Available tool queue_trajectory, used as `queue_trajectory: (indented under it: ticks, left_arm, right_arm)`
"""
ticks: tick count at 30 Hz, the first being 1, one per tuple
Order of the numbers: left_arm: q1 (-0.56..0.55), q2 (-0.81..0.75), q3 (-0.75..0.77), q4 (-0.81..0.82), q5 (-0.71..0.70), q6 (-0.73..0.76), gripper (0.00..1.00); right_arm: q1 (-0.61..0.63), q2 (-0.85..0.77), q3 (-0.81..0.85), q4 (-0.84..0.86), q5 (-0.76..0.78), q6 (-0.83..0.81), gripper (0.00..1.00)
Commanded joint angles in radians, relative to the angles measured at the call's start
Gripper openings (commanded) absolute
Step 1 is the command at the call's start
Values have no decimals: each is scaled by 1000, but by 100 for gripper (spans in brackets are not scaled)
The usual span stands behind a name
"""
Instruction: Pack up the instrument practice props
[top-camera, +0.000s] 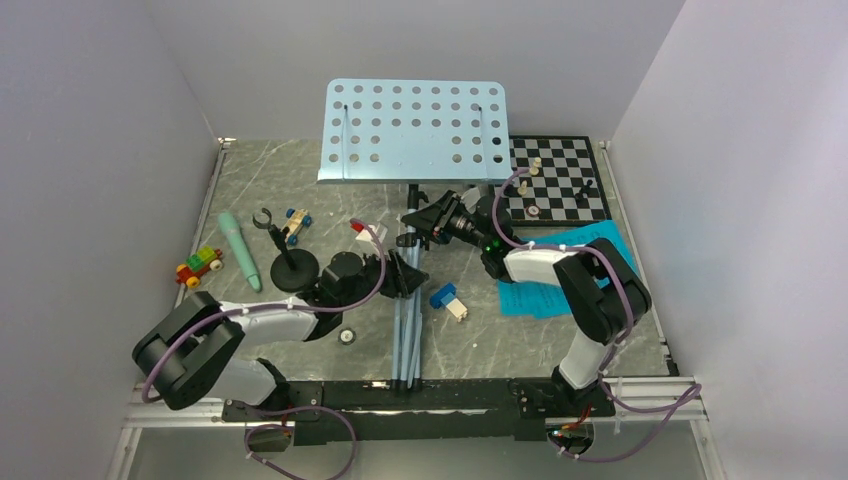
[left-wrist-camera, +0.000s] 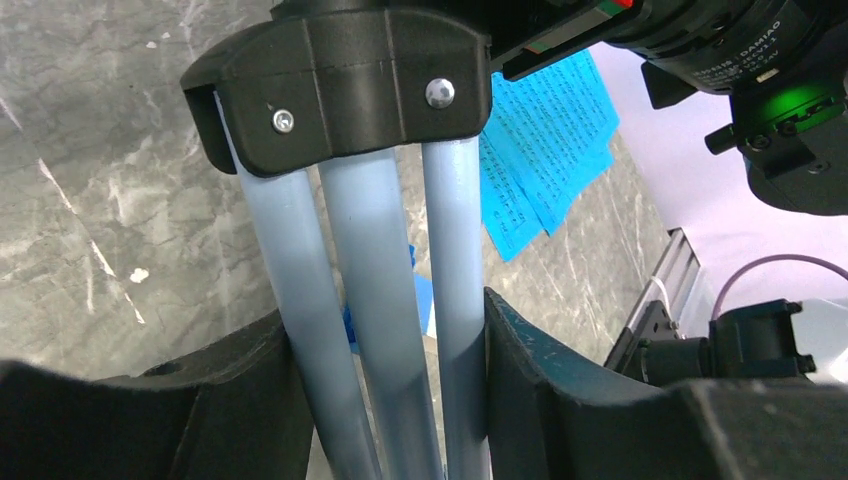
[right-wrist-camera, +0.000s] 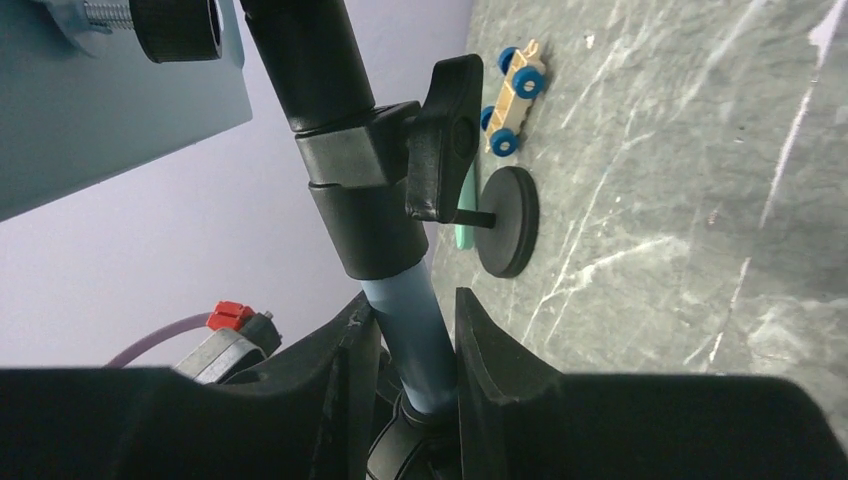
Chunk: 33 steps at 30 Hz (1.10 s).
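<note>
The pale-blue music stand (top-camera: 413, 130) stands mid-table with its perforated desk up and its three legs (left-wrist-camera: 385, 300) folded together. My left gripper (top-camera: 398, 272) (left-wrist-camera: 390, 390) is shut on the bundled legs, a finger pressing on each side. My right gripper (top-camera: 416, 226) (right-wrist-camera: 415, 350) is shut on the stand's blue pole (right-wrist-camera: 410, 320) just below the black clamp knob (right-wrist-camera: 445, 140). The mint-green microphone (top-camera: 240, 250) and the black round-based mic stand (top-camera: 290, 265) (right-wrist-camera: 507, 220) are at the left. The cyan sheet-music pages (top-camera: 560, 280) (left-wrist-camera: 545, 140) lie at the right, partly under my right arm.
A chessboard (top-camera: 560, 180) with pieces sits at the back right. Toy cars (top-camera: 200, 265) (top-camera: 295, 225) (right-wrist-camera: 515, 95) lie at the left. A blue-white block (top-camera: 448, 300) rests right of the legs, and a small round part (top-camera: 347, 336) lies near my left arm. Walls enclose three sides.
</note>
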Motion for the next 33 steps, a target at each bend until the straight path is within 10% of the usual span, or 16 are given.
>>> queue_trajectory:
  ticks: [1,33]
  left_arm:
    - [29,39,16,153,-158,180,0]
    - [37,325,40,203,-176,128,0]
  right_arm:
    - [-6,11,49,157,-44,51,0]
    - [-46,259,66,284,-102,103,0]
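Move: The folded music stand, held by both hands, is bound for the tabletop beneath: about 13 cm below the left hand and 3 ahead, about 17 cm below the right and 3 ahead, 2 to its right. The blue-and-white brick lies on the table some 7 cm right of the left hand and 1 ahead; the small wheel some 15 cm left of that hand and 7 back. The chessboard is roughly 21 cm ahead of the right hand, 34 right. Still gripping, both hands lower the folded stand towards the table, right some 12 cm, left 8 and slightly forward. ##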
